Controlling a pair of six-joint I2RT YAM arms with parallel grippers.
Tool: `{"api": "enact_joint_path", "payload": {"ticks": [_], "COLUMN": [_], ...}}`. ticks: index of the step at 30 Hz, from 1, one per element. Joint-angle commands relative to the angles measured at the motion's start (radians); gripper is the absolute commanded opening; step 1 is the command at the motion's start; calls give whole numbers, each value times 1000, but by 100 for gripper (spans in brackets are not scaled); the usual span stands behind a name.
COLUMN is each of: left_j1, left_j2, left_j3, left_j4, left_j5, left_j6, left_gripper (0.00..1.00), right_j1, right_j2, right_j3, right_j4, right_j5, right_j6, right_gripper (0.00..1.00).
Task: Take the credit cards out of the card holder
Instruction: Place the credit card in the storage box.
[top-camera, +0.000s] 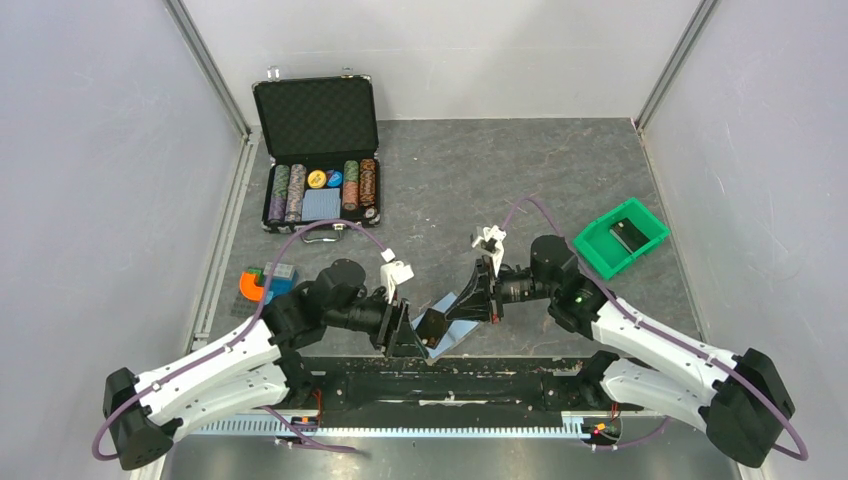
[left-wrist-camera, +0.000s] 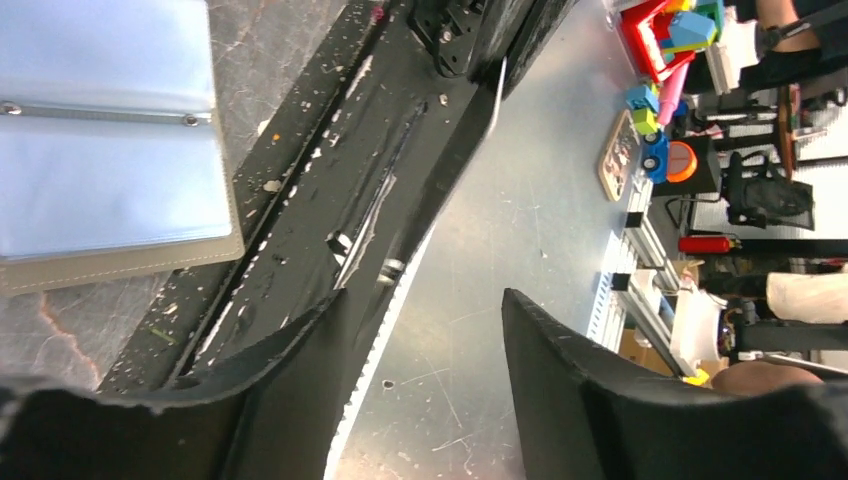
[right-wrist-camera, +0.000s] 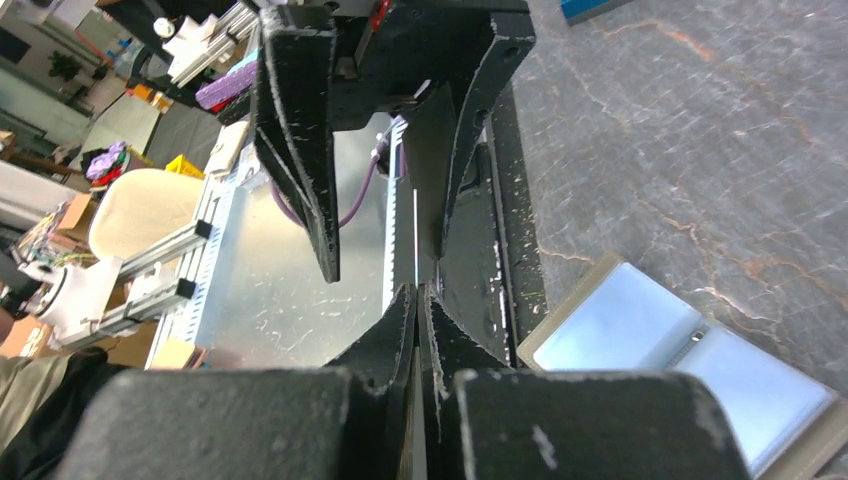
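The card holder (top-camera: 462, 328) lies spread open on the table near the front rail, its pale-blue panels up; it also shows in the left wrist view (left-wrist-camera: 110, 150) and the right wrist view (right-wrist-camera: 660, 340). My right gripper (right-wrist-camera: 418, 290) is shut on a thin credit card (right-wrist-camera: 415, 225) seen edge-on, held in the air above the front rail. From above the card (top-camera: 432, 324) looks dark, between the two grippers. My left gripper (left-wrist-camera: 425, 300) is open, its fingers (right-wrist-camera: 300, 150) standing either side of the card's far end without pinching it. The grippers (top-camera: 412, 335) (top-camera: 452, 312) face each other.
An open black chip case (top-camera: 318, 160) stands at the back left. A green bin (top-camera: 620, 238) sits at the right, and coloured toy blocks (top-camera: 265, 283) lie at the left. The black base rail (top-camera: 440, 375) runs along the near edge.
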Motion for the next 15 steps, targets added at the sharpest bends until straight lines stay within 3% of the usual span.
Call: {"api": "enact_joint_path", "payload": {"ticks": [1, 5, 15], "left_j1": [-1, -1, -1], "left_j2": [-21, -31, 13], "left_j3": [57, 75, 199], "left_j4": [-70, -121, -298], "left_j5": [-88, -190, -472], "left_j6": [58, 76, 184], "left_gripper": [73, 100, 100], "right_j1": [-28, -67, -196], "right_j2": [-20, -13, 19], "right_j3": [6, 17, 5], "right_j4": [31, 0, -73], "right_j5": [63, 97, 157], "right_j6": [27, 28, 4], "right_gripper": [0, 0, 0]}}
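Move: The green storage box, where the held card is to go, lies about 23 cm ahead of the right hand, 40 cm to its right and 18 cm below; a black card already inside it sits about 24 cm ahead, 41 cm to the right. The open card holder is nearly under the right hand, about 2 cm ahead and 20 cm below. From the left hand the box is some 26 cm ahead, 46 cm right and 15 cm below. Forward and slightly to its right, some 6 cm, the right hand draws the credit card away from the left gripper, keeping its pinch on the card's end and swinging about 15 degrees clockwise. The left fingers, already half open and off the card, spread fully while that hand moves about 5 cm forward and left, its fingertips tilting further down. ##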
